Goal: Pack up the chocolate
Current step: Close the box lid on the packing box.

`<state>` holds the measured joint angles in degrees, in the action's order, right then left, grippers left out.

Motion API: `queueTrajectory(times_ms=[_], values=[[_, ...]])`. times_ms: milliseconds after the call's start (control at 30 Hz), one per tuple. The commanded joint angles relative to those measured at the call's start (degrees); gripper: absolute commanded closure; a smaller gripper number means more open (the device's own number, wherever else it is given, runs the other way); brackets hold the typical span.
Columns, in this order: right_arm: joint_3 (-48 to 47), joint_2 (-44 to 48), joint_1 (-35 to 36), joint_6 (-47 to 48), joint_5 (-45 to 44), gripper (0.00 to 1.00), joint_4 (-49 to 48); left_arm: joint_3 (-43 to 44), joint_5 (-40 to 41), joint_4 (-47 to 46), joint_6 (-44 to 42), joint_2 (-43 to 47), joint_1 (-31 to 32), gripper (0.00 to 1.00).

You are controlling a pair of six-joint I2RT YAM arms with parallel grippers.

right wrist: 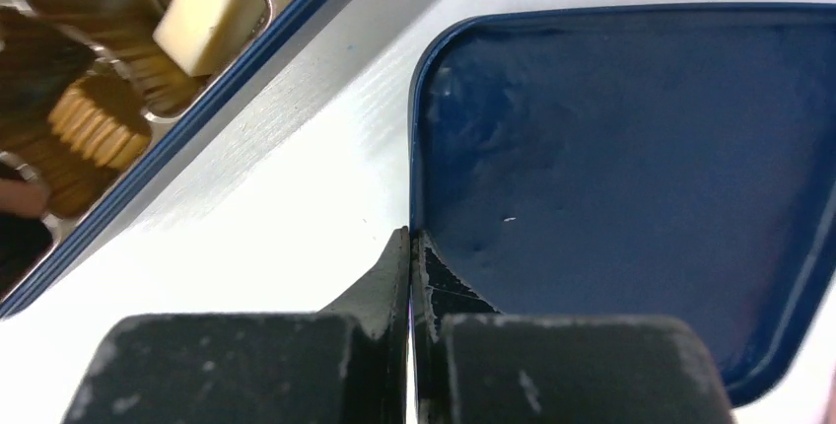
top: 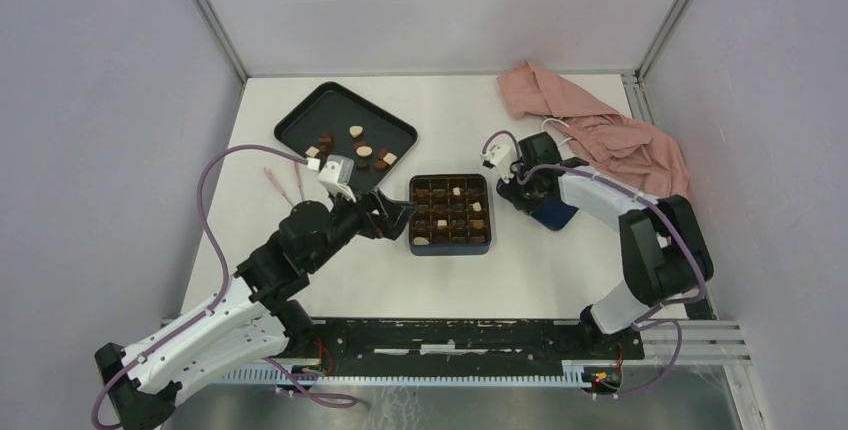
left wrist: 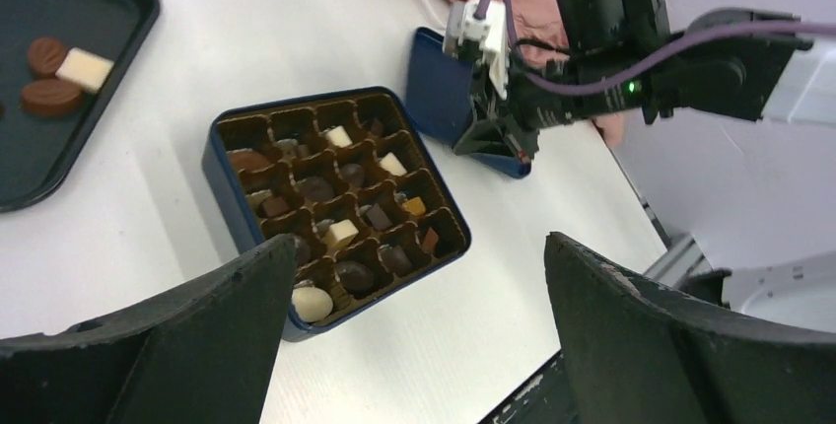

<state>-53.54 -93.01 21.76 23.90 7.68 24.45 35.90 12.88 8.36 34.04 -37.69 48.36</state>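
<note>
The dark blue grid box sits mid-table, and most of its cells hold chocolate in dark, light brown and cream-white. More chocolate pieces lie loose on the black tray. My left gripper hovers wide open at the box's left edge, with nothing between its fingers. My right gripper is shut on the rim of the blue lid, which lies right of the box. One finger is outside the rim and one inside.
A pink cloth is bunched at the back right, close behind the lid. Two thin pink sticks lie left of the tray. A black rail runs along the near table edge.
</note>
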Motion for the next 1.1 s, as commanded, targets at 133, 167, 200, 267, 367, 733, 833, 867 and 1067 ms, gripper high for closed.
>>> queueTrajectory(times_ms=[133, 167, 200, 267, 367, 733, 833, 867, 1067], values=[[-3.77, 14.78, -5.78, 6.72, 18.8, 1.0, 3.34, 3.81, -15.58, -9.38, -20.63, -0.22, 0.13, 0.0], [-4.95, 15.66, -5.8, 8.66, 21.3, 1.0, 5.0, 4.24, -17.87, -9.91, -23.35, -0.52, 0.15, 0.0], [-5.93, 16.53, -5.83, 10.44, 23.34, 1.0, 6.28, 5.28, -19.8, -9.29, -26.4, -1.16, 0.16, 0.0], [-8.36, 17.78, -5.64, 13.9, 28.6, 1.0, 9.18, 8.57, -24.17, -4.89, -33.91, -3.48, 0.15, 0.0], [-13.38, 17.57, -4.75, 16.09, 34.36, 1.0, 14.4, 14.02, -27.19, 2.63, -44.66, -7.06, 0.16, 0.0], [-19.43, 18.72, 0.43, 21.53, 43.75, 1.0, 21.12, 12.82, -26.46, -1.14, -76.71, -11.6, 0.16, 0.0], [-19.68, 18.92, 1.49, 22.59, 45.22, 1.0, 22.36, 13.76, -27.4, -1.78, -81.2, -13.9, 0.18, 0.0], [-19.6, 18.95, 1.94, 22.76, 45.67, 1.0, 22.49, 14.46, -28.03, -1.21, -82.4, -14.98, 0.14, 0.0], [-16.99, 19.36, 3.73, 21.25, 50.0, 1.0, 20.52, 19.28, -31.97, 3.85, -86.22, -23.18, 0.16, 0.01]])
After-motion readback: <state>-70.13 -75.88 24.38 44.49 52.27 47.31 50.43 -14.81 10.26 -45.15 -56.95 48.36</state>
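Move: The right hand already pinches the lid by its left edge near the forward corner, low beside the packing box. The box's middle lies about 13 cm to its left, 1 cm back and roughly level; the tray of chocolates stands 18 cm beyond the box and 23 cm left of it, and the pink cloth is about 16 cm ahead and 17 cm right of the hand. From the empty, open left hand the box is some 8 cm ahead, 9 cm right and 22 cm below. Keeping its pinch on the lid's edge, the right hand lifts about 20 cm, then carries on to the left and back towards and above the box's right side, turning counter-clockwise some 40 degrees and rolling its left side up. The open left hand shifts about 7 cm right towards the box, first rising and drawing back, then sinking and coming forward, while its wrist rolls steeply and its fingers swing farther to the right. ##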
